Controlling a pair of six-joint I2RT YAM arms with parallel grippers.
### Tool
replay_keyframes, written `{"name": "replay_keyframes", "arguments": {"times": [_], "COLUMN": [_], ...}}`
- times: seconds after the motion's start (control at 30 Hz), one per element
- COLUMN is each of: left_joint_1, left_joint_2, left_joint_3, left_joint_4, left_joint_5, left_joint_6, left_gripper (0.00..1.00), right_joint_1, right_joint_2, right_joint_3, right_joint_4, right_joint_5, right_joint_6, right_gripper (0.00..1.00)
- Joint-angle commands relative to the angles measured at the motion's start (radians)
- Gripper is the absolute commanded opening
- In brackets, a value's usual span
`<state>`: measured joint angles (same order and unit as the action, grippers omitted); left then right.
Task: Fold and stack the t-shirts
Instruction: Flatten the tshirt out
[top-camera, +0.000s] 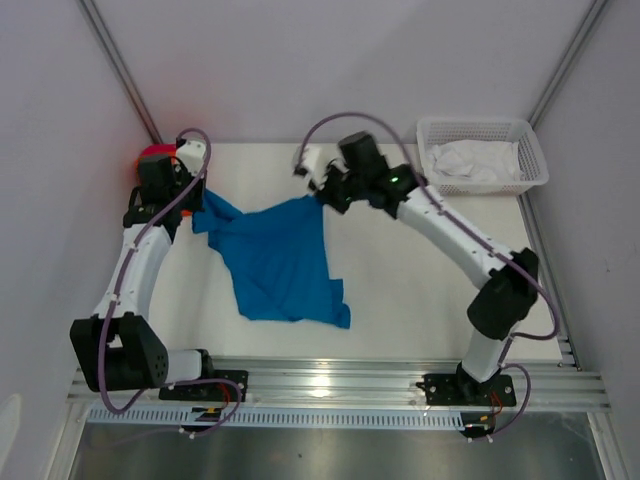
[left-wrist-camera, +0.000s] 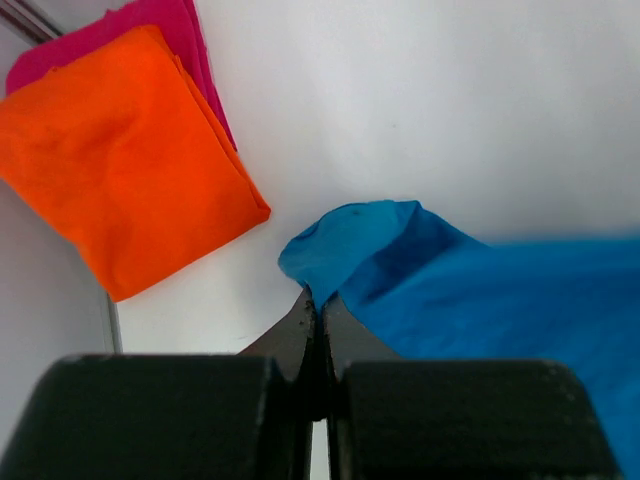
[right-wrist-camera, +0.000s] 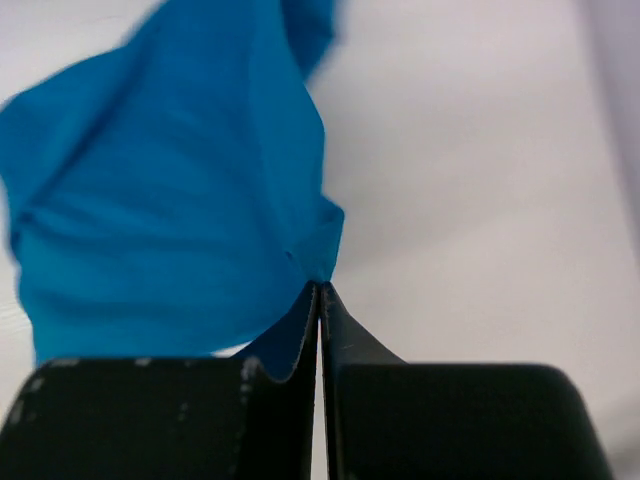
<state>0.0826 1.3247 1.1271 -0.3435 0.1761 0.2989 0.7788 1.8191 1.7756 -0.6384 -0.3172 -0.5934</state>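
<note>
The bright blue t-shirt (top-camera: 278, 262) hangs stretched between both arms, its lower part draped on the table. My left gripper (left-wrist-camera: 320, 296) is shut on one corner of that blue t-shirt (left-wrist-camera: 470, 300) at the far left. My right gripper (right-wrist-camera: 320, 287) is shut on another corner of the same shirt (right-wrist-camera: 170, 200), near the table's back centre (top-camera: 325, 195). The orange t-shirt (left-wrist-camera: 120, 160) lies folded on top of the pinkish-red t-shirt (left-wrist-camera: 175, 25) in the far left corner, mostly hidden behind the left arm in the top view.
A white lattice basket (top-camera: 482, 152) with white cloth inside sits at the back right. A metal rail (top-camera: 340, 385) runs along the near edge. Grey walls close in on both sides.
</note>
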Motion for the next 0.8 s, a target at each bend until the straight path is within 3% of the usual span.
{"name": "replay_keyframes", "arguments": {"times": [0.0,0.2,0.43,0.77], "left_joint_1": [0.002,0.002,0.002,0.002], "left_joint_2": [-0.084,-0.200,-0.346,-0.320], "left_joint_3": [0.095,0.229,0.361,0.707], "left_joint_4": [-0.021,-0.086,-0.126,-0.310], "left_joint_5": [0.072,0.134,0.209,0.191], "left_joint_6": [-0.066,-0.129,-0.153,-0.106], "left_gripper": [0.00,0.00,0.00,0.00], "right_joint_1": [-0.143,-0.361,-0.535,-0.691], "right_joint_2": [-0.136,-0.256,-0.363,-0.452], "right_joint_3": [0.042,0.036,0.051,0.220], "right_joint_4": [-0.044,-0.055,-0.087,-0.194], "right_joint_5": [0.038,0.052,-0.002,-0.008], "right_joint_6": [0.047,0.093,0.129,0.119], "right_gripper": [0.00,0.00,0.00,0.00]}}
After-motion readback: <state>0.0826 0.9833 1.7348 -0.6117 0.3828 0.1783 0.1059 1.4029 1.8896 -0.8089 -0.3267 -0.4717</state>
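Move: Hanging between the hands, both pinching it, the blue t-shirt has its middle about 17 cm right of the left hand, 9 cm back and 16 below; from the right hand that is 11 cm left, 3 back and 18 below. The folded orange t-shirt lies some 17 cm ahead and 15 left of the left hand, 20 below. The white basket stands roughly 29 cm ahead and 47 right of the right hand, 20 below. Sweeping about 30 cm to the right towards the basket side and rising nearly 20, the right hand draws its pinched part of the blue t-shirt away from the left hand, first edging forward, then easing back, its fingers swinging clockwise to point more forward. The left hand hoists its corner some 32 cm, pulling back and slightly left as its fingers tip upward; both grips stay shut. ##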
